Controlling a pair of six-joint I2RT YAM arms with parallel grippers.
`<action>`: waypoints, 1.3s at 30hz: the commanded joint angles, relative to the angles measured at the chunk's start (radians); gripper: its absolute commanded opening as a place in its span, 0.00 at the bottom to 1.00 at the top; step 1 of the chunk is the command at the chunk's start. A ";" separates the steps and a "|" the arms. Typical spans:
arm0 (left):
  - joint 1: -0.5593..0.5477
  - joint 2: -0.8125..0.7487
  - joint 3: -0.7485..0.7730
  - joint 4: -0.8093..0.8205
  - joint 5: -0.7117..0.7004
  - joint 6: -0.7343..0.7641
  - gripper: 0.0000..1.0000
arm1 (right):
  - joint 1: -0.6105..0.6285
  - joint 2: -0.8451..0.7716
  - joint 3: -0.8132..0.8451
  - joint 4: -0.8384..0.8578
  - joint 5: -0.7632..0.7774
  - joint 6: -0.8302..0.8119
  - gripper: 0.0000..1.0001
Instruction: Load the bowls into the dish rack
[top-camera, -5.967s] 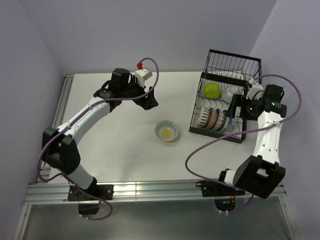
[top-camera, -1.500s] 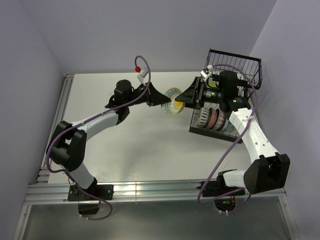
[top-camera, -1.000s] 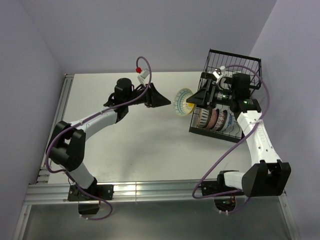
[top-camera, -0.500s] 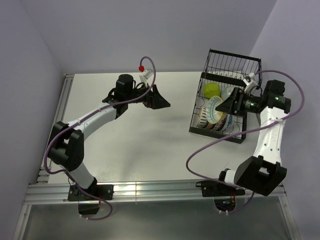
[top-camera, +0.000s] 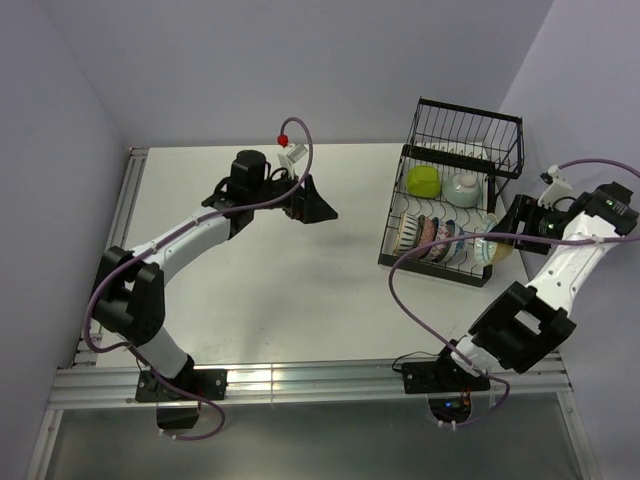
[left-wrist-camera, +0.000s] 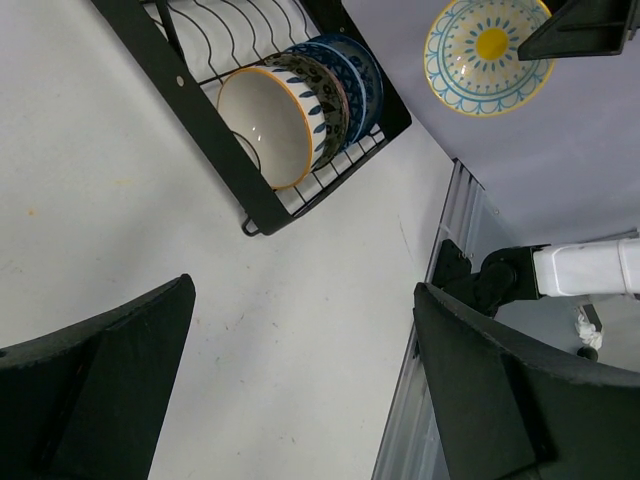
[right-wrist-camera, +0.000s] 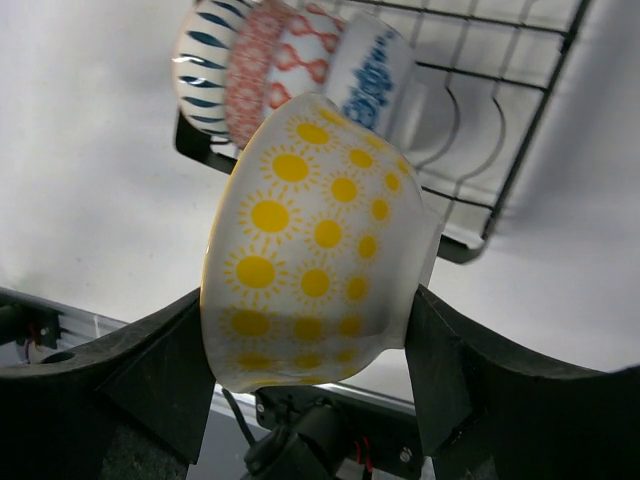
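My right gripper (right-wrist-camera: 312, 372) is shut on a white bowl with yellow suns (right-wrist-camera: 315, 240) and holds it tilted on edge. In the top view this bowl (top-camera: 487, 244) and the right gripper (top-camera: 505, 232) are at the right end of the black wire dish rack (top-camera: 398, 262). Four patterned bowls (top-camera: 425, 236) stand on edge in its slots. A green bowl (top-camera: 424, 181) and a pale bowl (top-camera: 463, 187) sit behind them. My left gripper (top-camera: 318, 207) is open and empty over the table, left of the rack. The left wrist view shows the held bowl's blue-and-yellow inside (left-wrist-camera: 489, 45).
The rack's taller basket section (top-camera: 470, 125) stands at the back by the wall. The right wall is close behind the right arm. A metal rail (top-camera: 130, 200) runs along the table's left edge. The racked bowls (left-wrist-camera: 290, 110) and the table's right rail (left-wrist-camera: 455, 230) show in the left wrist view.
The bowl went from the table into my left gripper, then to my right gripper, which carried it right to the rack's right end. My left gripper let go and drew back.
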 joint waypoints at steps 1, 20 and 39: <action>0.004 -0.064 -0.024 0.048 0.009 0.005 0.96 | -0.051 0.026 0.041 -0.076 0.045 -0.036 0.00; 0.037 -0.021 0.030 -0.020 0.055 0.042 0.99 | 0.040 0.115 -0.140 0.221 0.178 0.148 0.00; 0.051 -0.005 0.013 -0.009 0.050 0.038 1.00 | 0.159 0.112 -0.246 0.458 0.240 0.314 0.00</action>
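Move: My right hand already holds the sun-patterned bowl. Its free place, at the rack's front right end, lies about 7 cm ahead, 3 cm to the left and 15 cm below. The blue-flowered bowl stands next to that place, about 5 cm to its left and level with it. The pale round bowl stands some 20 cm ahead of my right hand and 5 cm left. From my empty left hand the free place is some 37 cm to the right, 1 cm back and 15 cm below. I swing my right hand the last 3 cm to the right and slightly back, already sinking. Then I lower the bowl towards the free place at the rack's right end, about 10 cm down in all, easing some 4 cm forward as I slow. Meanwhile I tip the fingers about 15 degrees further down and turn them slightly clockwise, keeping my grip across the bowl. ##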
